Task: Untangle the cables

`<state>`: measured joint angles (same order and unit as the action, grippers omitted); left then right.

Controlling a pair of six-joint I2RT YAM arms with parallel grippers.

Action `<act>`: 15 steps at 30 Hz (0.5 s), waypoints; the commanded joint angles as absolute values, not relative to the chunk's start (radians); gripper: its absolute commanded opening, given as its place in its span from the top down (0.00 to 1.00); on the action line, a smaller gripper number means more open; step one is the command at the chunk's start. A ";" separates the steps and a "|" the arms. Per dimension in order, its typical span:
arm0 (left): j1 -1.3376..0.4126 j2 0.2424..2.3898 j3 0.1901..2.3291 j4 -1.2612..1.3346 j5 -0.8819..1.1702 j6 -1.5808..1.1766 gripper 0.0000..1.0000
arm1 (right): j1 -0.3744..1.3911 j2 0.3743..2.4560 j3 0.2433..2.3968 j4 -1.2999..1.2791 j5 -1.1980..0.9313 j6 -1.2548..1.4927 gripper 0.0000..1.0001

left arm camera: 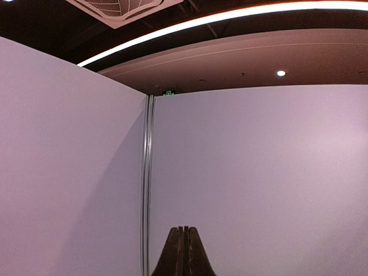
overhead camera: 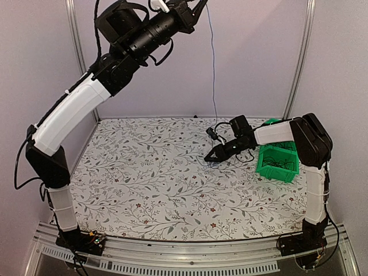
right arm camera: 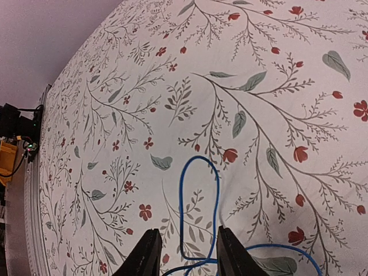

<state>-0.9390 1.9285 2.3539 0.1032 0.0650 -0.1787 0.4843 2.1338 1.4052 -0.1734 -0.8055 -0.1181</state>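
Note:
A bright blue cable (overhead camera: 213, 69) hangs straight down from my left gripper (overhead camera: 198, 7), which is raised high near the back wall. In the left wrist view that gripper (left arm camera: 184, 228) is shut, and the wire itself is hidden there. The blue cable's lower end lies on the flowered cloth as a narrow loop (right arm camera: 199, 157). My right gripper (right arm camera: 187, 230) sits low over the cloth, open, with one finger on each side of that loop. In the top view the right gripper (overhead camera: 210, 156) is over a small tangle of blue cable (overhead camera: 220, 127).
A green bin (overhead camera: 270, 171) holding black wires (overhead camera: 282, 164) stands just right of the right gripper, against the right arm's forearm. Metal frame posts (overhead camera: 299, 63) and pale walls close in the back and sides.

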 commanded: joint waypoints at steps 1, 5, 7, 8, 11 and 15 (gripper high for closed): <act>-0.947 1.891 2.345 0.157 0.019 -0.135 1.00 | 0.458 2.121 1.398 -0.205 -0.682 -0.141 0.60; -0.950 1.866 2.319 0.162 -0.022 -0.102 1.00 | 0.439 2.109 1.382 -0.215 -0.654 -0.158 0.43; -0.970 1.864 2.380 0.170 -0.066 -0.030 1.00 | 0.420 2.093 1.361 -0.231 -0.644 -0.170 0.39; -0.971 1.866 2.406 0.161 -0.077 -0.017 1.00 | 0.413 2.090 1.359 -0.240 -0.644 -0.177 0.38; -0.972 1.850 2.430 0.179 -0.104 0.012 1.00 | 0.396 2.080 1.357 -0.261 -0.617 -0.204 0.35; -0.973 1.826 2.432 0.231 -0.132 0.004 1.00 | 0.375 2.082 1.340 -0.262 -0.600 -0.216 0.33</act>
<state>-0.9607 1.8706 2.4062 0.1619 -0.0784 -0.0273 0.3965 2.1189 1.3609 -0.2401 -0.6384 -0.1810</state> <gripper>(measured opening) 0.011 0.658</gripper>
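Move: The blue cable tangle I am working on lies just under my right hand, about 2 cm ahead, 1 cm to its right and 5 cm below. The green crate's middle stands roughly 32 cm to the right of that hand and 8 cm farther out, around 4 cm lower. From my raised left hand, which already holds the cable's upper end, the tangle lies some 62 cm below, about 10 cm ahead and 6 cm to the right. I spread my right fingers from about a third open to two-thirds among the blue loops, while that hand sweeps about 5 cm right towards the green crate, sinking to the table and edging forward, its fingertips dipping some 10 degrees. My left hand keeps its shut grip on the cable and draws it up and left, roughly 5 cm each way. ##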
